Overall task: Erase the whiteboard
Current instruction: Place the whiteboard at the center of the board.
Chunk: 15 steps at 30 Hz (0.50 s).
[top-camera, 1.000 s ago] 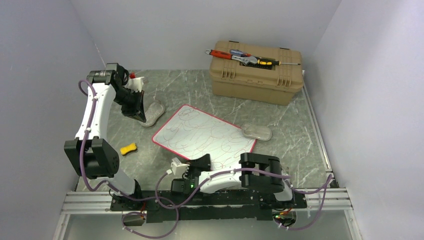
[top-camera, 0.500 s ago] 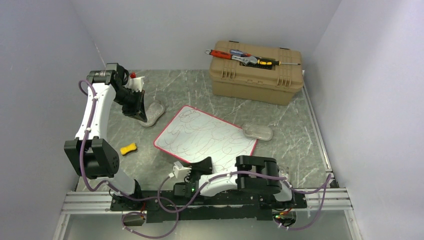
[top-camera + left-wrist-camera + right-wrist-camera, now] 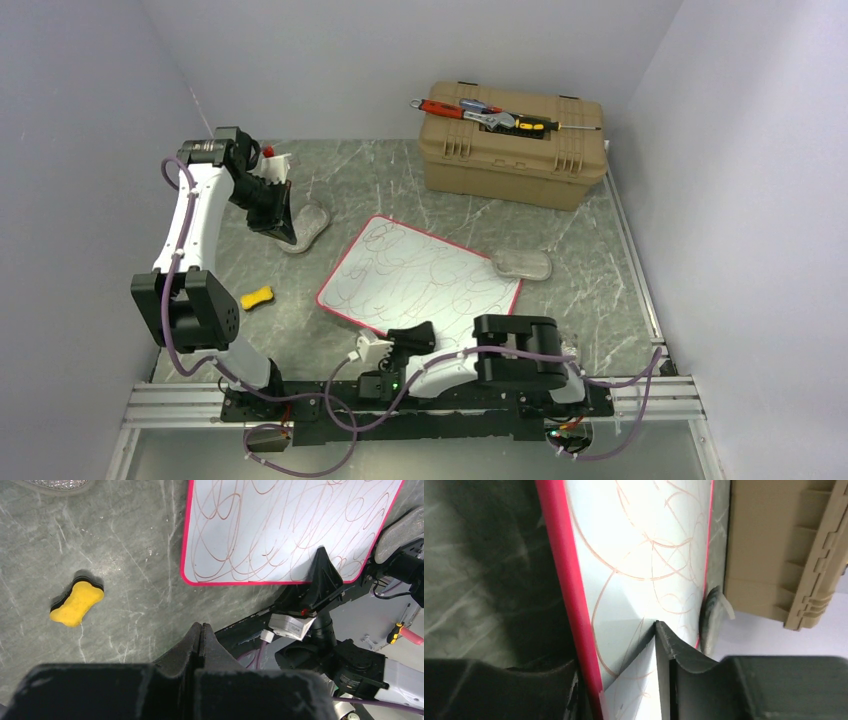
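Note:
The whiteboard (image 3: 420,278) lies flat mid-table, its glossy white face covered in thin red scribbles inside a red rim (image 3: 566,580). My right gripper (image 3: 412,335) sits at the board's near edge. In the right wrist view the rim runs between its parted jaws (image 3: 616,650), and only one fingertip (image 3: 664,635) touches the white face. My left gripper (image 3: 283,222) hangs at the back left, well away from the board. Its fingers (image 3: 201,626) are pressed together on nothing.
A yellow block with a dark underside (image 3: 257,297) lies left of the board. One grey pad (image 3: 308,225) rests under the left gripper and another (image 3: 522,264) at the board's right corner. A tan toolbox (image 3: 513,150) carrying hand tools stands at the back right.
The whiteboard has slid right and turned a little. The right arm has drawn back toward its base, and its jaws have widened on the rim. The left arm has barely moved.

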Tool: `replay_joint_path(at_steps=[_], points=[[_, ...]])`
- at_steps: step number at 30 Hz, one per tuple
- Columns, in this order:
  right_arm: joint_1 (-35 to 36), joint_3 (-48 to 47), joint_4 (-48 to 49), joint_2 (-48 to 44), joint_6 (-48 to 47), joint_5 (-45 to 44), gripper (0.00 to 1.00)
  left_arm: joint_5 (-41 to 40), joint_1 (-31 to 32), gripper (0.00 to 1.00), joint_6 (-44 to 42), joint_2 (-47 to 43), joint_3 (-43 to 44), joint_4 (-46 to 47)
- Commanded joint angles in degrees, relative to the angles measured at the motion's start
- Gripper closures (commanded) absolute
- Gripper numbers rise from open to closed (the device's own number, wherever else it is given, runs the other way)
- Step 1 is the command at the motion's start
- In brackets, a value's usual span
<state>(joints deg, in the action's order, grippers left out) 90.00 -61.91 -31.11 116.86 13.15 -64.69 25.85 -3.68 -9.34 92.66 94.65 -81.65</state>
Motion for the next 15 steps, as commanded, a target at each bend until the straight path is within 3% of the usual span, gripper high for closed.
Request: replay_joint_path(at_steps=[1, 6, 15], points=[[0.2, 1.7, 12.8, -3.7, 19.3, 33.7, 0.48, 2.6, 0.1, 0.99, 0.0, 0.2, 1.3, 0.7], [0.0, -0.8, 10.9, -8.9, 20.5, 35.3, 0.02, 4.0, 0.1, 0.99, -0.3, 0.4, 1.9, 0.4], [-10.6, 2.9, 13.3, -27.8, 27.6, 42.3, 0.0, 10.0, 0.1, 0.97, -6.5, -0.6, -0.2, -0.9]])
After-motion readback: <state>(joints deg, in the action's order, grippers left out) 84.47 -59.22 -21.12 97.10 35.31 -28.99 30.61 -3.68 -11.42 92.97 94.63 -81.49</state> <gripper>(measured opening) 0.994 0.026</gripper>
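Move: The right fingers are still around the whiteboard's near long edge, low over the table; the whiteboard's middle lies about 6 cm ahead and 1 cm to the right, a centimetre lower. The far right grey pad sits some 13 cm ahead and 21 cm right, the yellow sponge roughly 6 cm ahead and 31 cm left. From the left hand, the whiteboard's middle is about 26 cm right, 6 cm back and 20 cm below. The right hand lets go of the whiteboard's near edge, spreading its fingers wide and slipping out to the left and back, about 7 cm left and 5 to 6 cm towards the base, with a small rise. As it clears, it rolls its left side up by some 45 degrees and tips strongly downward, ending open above the edge. ##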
